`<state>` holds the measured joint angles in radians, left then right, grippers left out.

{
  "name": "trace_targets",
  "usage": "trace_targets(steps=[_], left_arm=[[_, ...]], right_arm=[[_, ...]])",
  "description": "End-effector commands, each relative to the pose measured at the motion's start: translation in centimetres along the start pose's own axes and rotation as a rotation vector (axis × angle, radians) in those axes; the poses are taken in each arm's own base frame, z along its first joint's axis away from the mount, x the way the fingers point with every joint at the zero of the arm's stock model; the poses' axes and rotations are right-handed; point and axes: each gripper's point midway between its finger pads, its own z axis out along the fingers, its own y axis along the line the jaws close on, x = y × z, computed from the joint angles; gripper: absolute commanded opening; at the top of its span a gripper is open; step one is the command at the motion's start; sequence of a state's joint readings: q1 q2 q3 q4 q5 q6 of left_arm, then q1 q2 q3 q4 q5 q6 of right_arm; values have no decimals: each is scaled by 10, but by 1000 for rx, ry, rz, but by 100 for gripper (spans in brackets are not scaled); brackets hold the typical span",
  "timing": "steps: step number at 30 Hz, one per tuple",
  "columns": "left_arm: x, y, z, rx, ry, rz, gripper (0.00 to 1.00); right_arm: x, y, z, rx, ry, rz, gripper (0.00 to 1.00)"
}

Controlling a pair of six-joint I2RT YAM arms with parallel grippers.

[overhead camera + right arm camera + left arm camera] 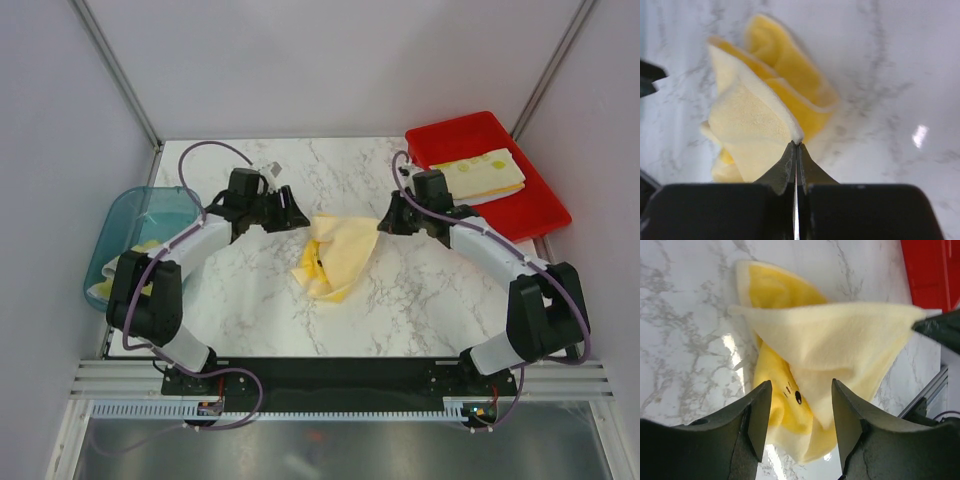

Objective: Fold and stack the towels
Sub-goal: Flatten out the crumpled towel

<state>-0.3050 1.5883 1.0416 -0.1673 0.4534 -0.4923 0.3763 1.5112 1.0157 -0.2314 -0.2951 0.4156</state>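
A yellow towel (335, 255) lies crumpled in the middle of the marble table, one pale flap pulled up toward the right. My right gripper (797, 145) is shut on the corner of that flap (750, 120); it appears in the top view at the towel's right edge (382, 225). My left gripper (297, 218) hovers at the towel's left side, open, with nothing between its fingers (801, 415). Beneath it the towel (830, 335) shows a small black printed face. A folded white towel with yellow-green print (480, 172) rests in the red tray.
The red tray (530, 205) sits at the back right, its edge also in the left wrist view (930, 270). A translucent teal tub (130, 215) stands at the left with more cloth (145, 250) inside. Grey walls close in the table.
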Motion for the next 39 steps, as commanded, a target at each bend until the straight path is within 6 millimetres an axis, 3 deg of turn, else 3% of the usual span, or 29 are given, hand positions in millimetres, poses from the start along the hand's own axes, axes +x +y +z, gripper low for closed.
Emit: trace_targets(steps=[1,3,6,10,11,13,14,19,20,23,27,37,39], left_arm=[[-6,-43,8,134,-52,224,59],[-7,-43,18,124,-27,261,59],[-15,-45,28,135,-9,314,59],[-21,-23,61,69,46,342,59],[-37,-29,64,69,20,369,59],[-38,-18,81,50,54,396,59],[-54,-27,86,68,31,422,60],[-75,-25,120,80,80,476,60],[-69,-16,133,76,109,462,60],[-70,-20,144,107,124,439,60],[-47,-19,164,111,190,408,59],[5,-11,187,38,297,380,58],[11,-12,190,47,311,364,53]], right_arm=[[6,-66,-31,254,56,20,0],[8,-89,-43,347,69,35,0],[13,-104,-52,388,74,47,0],[17,-105,-54,385,73,54,0],[16,-105,-55,383,66,57,0],[15,-103,-54,367,51,67,0],[15,-102,-53,359,49,71,0],[14,-98,-48,332,44,83,0],[14,-98,-48,332,43,79,0],[12,-100,-45,337,44,83,0],[8,-101,-42,340,42,82,0],[5,-98,-42,324,28,81,0],[6,-97,-43,322,24,79,0]])
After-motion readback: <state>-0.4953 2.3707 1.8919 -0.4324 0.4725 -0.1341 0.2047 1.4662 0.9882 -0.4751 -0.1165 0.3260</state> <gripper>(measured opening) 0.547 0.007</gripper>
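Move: The left hand, open, goes for the towel's loose upper corner, some 8 cm ahead, 2 cm to its right and 9 cm below. The bulk of the crumpled towel lies roughly 9 cm back and 8 cm to the right of this hand, on the table 11 cm below. From the right hand, which already pinches the other corner, the loose corner is about 9 cm ahead and 16 cm left; the red bin's middle is some 20 cm ahead and 35 cm right. Swiftly to the right, about 11 cm and slightly down, the right hand draws its pinched corner away from the left hand, then holds still. The open left hand slips right, swings forward past the towel's top edge, then comes down and back onto the loose corner, ending some 13 cm right, 9 forward and 9 lower, turned about 25 degrees clockwise, fingers straddling the cloth there. ##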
